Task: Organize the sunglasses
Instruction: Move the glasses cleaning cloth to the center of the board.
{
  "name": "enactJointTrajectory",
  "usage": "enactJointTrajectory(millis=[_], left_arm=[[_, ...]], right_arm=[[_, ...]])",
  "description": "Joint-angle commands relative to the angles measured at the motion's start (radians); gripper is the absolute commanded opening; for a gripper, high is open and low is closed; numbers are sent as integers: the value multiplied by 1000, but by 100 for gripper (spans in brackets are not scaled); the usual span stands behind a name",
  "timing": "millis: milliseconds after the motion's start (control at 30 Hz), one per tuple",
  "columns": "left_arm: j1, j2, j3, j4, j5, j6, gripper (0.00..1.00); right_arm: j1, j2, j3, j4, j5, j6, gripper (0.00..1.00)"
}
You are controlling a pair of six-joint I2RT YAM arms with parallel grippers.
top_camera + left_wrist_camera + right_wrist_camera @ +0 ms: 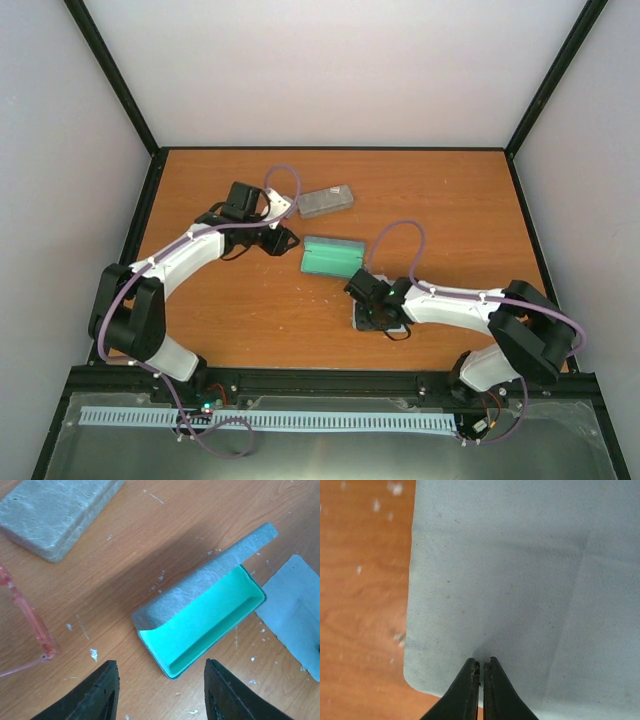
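The sunglasses [31,622], a thin red-pink see-through frame, lie on the wood at the left edge of the left wrist view. My left gripper [161,672] hovers open and empty just short of an open grey case [200,625] with a turquoise lining, also seen mid-table as the open case [332,257]. The left gripper [277,238] is to that case's left. My right gripper [481,662] is shut, its tips resting on a pale blue cloth [520,580]. I cannot tell whether any fabric is pinched. From above, the right gripper [372,312] hides most of the cloth [362,322].
A closed grey case [327,202] lies behind the open one, and the same closed case [55,515] fills the upper left of the left wrist view. The cloth [295,615] lies to the right of the open case. Black frame posts and pale walls ring the wooden table [450,220].
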Motion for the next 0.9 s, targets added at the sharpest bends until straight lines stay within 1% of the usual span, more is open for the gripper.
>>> enactJointTrajectory(millis=[0, 200, 367, 433, 533, 600, 667, 767, 867], left_arm=[[-35, -51, -21, -16, 11, 25, 48], [-88, -53, -58, -43, 52, 62, 42], [-111, -11, -81, -71, 45, 116, 25], [-119, 13, -101, -73, 36, 136, 20], [-137, 49, -135, -67, 24, 162, 13], [-157, 66, -160, -52, 21, 169, 11], [-187, 84, -175, -37, 8, 170, 10], [-236, 117, -180, -10, -18, 158, 10], [-259, 161, -158, 10, -29, 145, 10]], right_arm=[[94, 6, -45, -99, -18, 144, 5], [193, 45, -17, -119, -15, 223, 5], [228, 41, 34, -172, 6, 246, 8], [227, 27, 57, -204, 31, 244, 12], [227, 2, 105, -271, 83, 245, 25], [226, -32, 131, -309, 130, 247, 30], [222, -83, 154, -334, 175, 250, 39], [203, -186, 169, -347, 233, 246, 44], [149, -297, 159, -398, 299, 248, 44]])
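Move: The right hand's shut fingertips already rest on the near-left part of the cleaning cloth; its middle is about 4 cm ahead and 3 cm right, just beneath them. From this hand the open green case is some 15 cm ahead and 8 cm left. From the left hand the cloth's middle lies roughly 20 cm right, 13 cm back and 12 cm down, with the green case about 9 cm right, 2 cm back, 11 cm down. Back towards the board's near edge, the right hand keeps dragging the cloth under its shut fingertips for about 5 cm, drifting slightly left, then lifts off some 7 cm while easing forward and opening its fingers to nearly half. Meanwhile the left hand sweeps back and down about 11 cm each, slightly right, past the green case towards the cloth's left side, turning clockwise, steepening and closing its fingers. ##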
